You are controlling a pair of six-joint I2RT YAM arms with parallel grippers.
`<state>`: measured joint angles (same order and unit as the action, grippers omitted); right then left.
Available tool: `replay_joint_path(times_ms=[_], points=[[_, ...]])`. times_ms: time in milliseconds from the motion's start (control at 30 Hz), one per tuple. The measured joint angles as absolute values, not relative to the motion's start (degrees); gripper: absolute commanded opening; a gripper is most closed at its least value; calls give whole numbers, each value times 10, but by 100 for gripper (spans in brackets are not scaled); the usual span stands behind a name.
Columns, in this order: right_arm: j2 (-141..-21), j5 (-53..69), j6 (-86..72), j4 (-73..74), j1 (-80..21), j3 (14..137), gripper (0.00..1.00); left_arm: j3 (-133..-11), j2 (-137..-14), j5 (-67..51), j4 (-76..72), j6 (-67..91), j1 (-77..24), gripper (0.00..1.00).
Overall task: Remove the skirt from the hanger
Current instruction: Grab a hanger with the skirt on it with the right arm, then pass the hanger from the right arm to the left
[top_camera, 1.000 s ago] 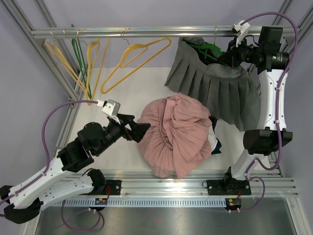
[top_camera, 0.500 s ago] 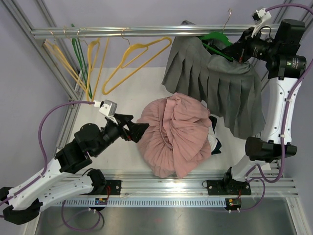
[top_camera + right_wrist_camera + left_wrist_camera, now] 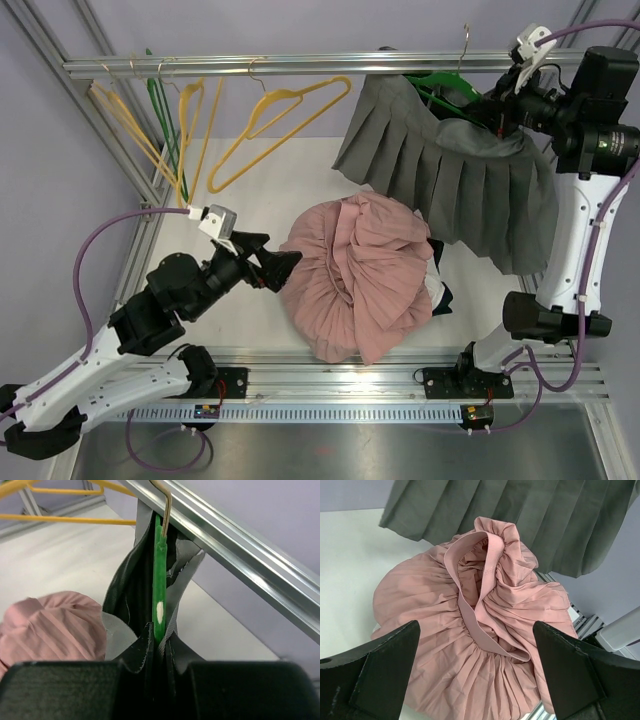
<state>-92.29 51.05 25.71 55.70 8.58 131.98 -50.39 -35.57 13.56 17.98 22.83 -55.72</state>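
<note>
A grey pleated skirt point(image 3: 470, 185) hangs from a green hanger point(image 3: 447, 88) at the back right, beside the metal rail point(image 3: 300, 64). My right gripper point(image 3: 492, 106) is shut on the hanger's arm with the skirt's waistband pinched along with it. In the right wrist view the gripper point(image 3: 159, 641) clamps the green hanger point(image 3: 159, 587) between folds of grey skirt point(image 3: 120, 600). The hanger's wire hook point(image 3: 465, 42) stands above the rail line. My left gripper point(image 3: 283, 266) is open, well up beside a pink skirt point(image 3: 360, 275), holding nothing; in its own view the gripper point(image 3: 477, 680) frames the pink skirt point(image 3: 485, 630).
Yellow hangers point(image 3: 280, 115) and a green one point(image 3: 160, 110) hang on the rail at the back left. The pink skirt lies heaped mid-table over something dark point(image 3: 442, 296). Frame posts stand along the left side point(image 3: 120, 150).
My right arm has lifted and swung right with the hanger and grey skirt; the hook rose from the rail to above it. The left arm has barely moved.
</note>
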Motion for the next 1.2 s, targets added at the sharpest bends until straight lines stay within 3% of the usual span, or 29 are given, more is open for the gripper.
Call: replay_joint_path(times_ms=[367, 767, 1000, 1200], points=[[-846, 475, 521, 663, 87, 1230, 0, -552, -397, 62, 149, 74, -557, 99], [-788, 515, 710, 688, 88, 1099, 0, -721, -642, -92, 62, -175, -551, 99], [-742, 564, 778, 686, 88, 1060, 0, -842, -790, -196, 2, -230, -513, 80], [-720, 588, 802, 686, 88, 1042, 0, -927, -892, -253, -7, -249, -503, 51]])
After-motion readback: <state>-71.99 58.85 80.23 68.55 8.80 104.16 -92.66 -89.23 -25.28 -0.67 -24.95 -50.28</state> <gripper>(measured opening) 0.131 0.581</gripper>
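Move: The right hand already holds the green hanger by its right end, with the grey skirt on it; the rail lies about 7 cm ahead of that hand and 3 cm above. The hanger's free left end is some 23 cm ahead of the open left hand, 25 cm to its right and 16 cm above. The pink skirt lies about 8 cm ahead of the left hand, 17 cm to its right and 25 cm below. Left hand reaches 20 cm right, forward-up, half-closing at the hanger's free end; right draws hanger 10 cm back-down. ##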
